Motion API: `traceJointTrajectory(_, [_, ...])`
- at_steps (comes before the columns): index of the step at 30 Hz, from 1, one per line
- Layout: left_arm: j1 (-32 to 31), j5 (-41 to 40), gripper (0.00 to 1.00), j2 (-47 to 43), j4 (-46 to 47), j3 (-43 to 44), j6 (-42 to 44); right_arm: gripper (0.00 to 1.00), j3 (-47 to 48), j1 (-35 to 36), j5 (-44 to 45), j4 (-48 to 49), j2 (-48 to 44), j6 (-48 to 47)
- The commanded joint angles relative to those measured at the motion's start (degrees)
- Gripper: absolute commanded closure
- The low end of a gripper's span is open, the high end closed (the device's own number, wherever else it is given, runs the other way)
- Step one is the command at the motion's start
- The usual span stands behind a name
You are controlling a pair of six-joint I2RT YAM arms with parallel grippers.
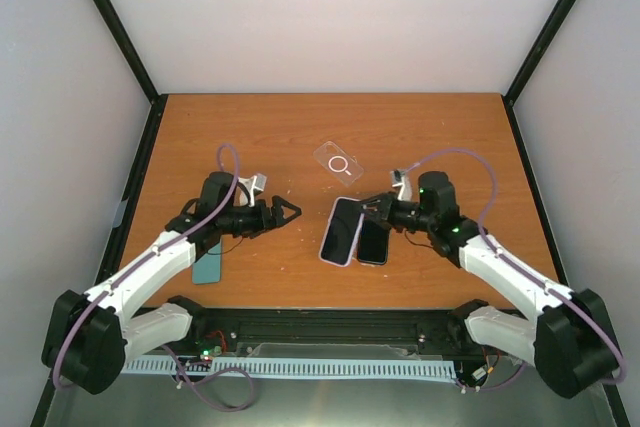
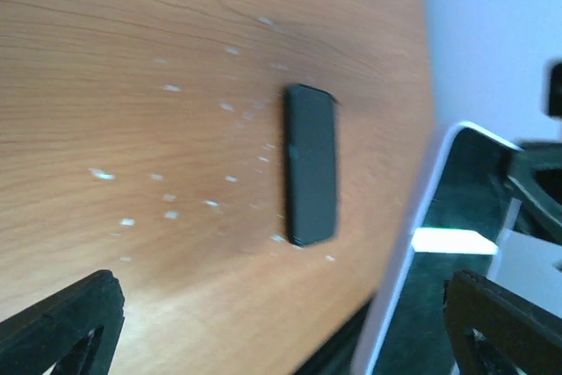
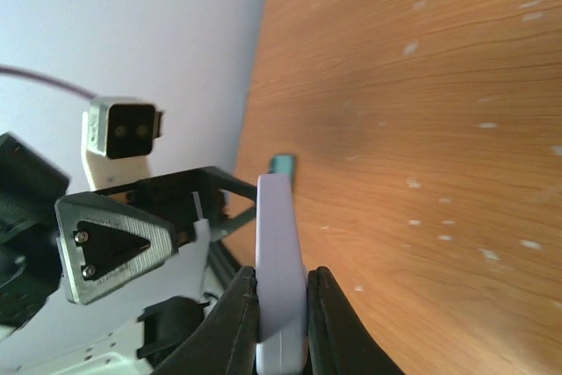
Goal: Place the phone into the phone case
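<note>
The phone (image 1: 340, 230), black-screened with a lavender rim, is held tilted well above the table by my right gripper (image 1: 373, 209). In the right wrist view the two fingers (image 3: 237, 313) press on both faces of the phone (image 3: 279, 243), so this gripper (image 3: 281, 292) is shut on it. The clear phone case (image 1: 338, 162) with a white ring lies flat behind the phone, untouched. My left gripper (image 1: 292, 212) hovers open left of the phone, and its fingertips (image 2: 66, 322) stand wide apart with nothing between them. The phone's rim (image 2: 413, 243) shows at the right of that view.
A dark flat slab (image 1: 373, 242) lies on the table beside the held phone, also seen in the left wrist view as a dark slab (image 2: 312, 164). A teal flat item (image 1: 207, 265) lies under the left arm. Black frame posts border the wooden table (image 1: 250, 137).
</note>
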Motion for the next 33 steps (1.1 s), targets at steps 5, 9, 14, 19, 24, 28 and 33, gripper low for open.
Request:
traceJointTrajectory(5, [5.5,-22.0,0.01,2.7,-11.6,0.4,-4.6,0.97,7.7,-12.8,2.5,-36.5,-2.2,-16.5])
traceJointTrajectory(9, [9.5,-26.8,0.01,2.7,-13.4,-1.7,-6.4,0.97,9.4,-18.2,7.0,-44.3,-1.1,-20.4])
traceJointTrajectory(14, [15.9,-31.1,0.0,2.6,-14.7,-3.9,-9.4,0.97,10.4,-22.2,14.1,-47.4,-0.4,-22.5])
traceJointTrajectory(19, [24.1,-32.6,0.01,4.3,-14.7,-5.7,-11.8,0.97,12.3,-25.1,15.4,-47.7,4.1,-26.4])
traceJointTrajectory(24, [29.8,-34.6,0.0,7.4,-16.7,-5.1,-15.0,0.97,12.5,-27.8,15.0,-44.8,9.9,-29.7])
traceJointTrajectory(28, [31.8,-38.9,0.01,7.3,-18.7,-4.0,-17.4,0.95,12.7,-27.9,18.3,-42.3,16.3,-31.3])
traceJointTrajectory(33, [31.9,-44.2,0.01,5.3,-21.5,-1.9,-19.4,0.77,11.7,-27.9,23.1,-38.3,18.9,-30.9])
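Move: The spot for the cased phone, still held by its right-hand edge in the right gripper, is bare table about 16 cm to that hand's right, roughly level fore and aft and 19 below. The black phone lies some 6 cm to its right, level fore and aft, 20 below; the clear case is 21 cm ahead and 5 left. From the empty left hand, the teal phone is about 24 cm left, 4 back and 17 below, while the cased phone is 11 right and 4 back, about level. Keep the right gripper shut on the case edge and carry the cased phone about 18 cm right and 13 down, over and past the black phone, easing slightly forward at the end while the fingers tip down. Meanwhile swing the open left gripper some 25 cm left and 12 down towards the teal phone, turning it about 70 degrees, mostly counter-clockwise, until it points down over the far end. ##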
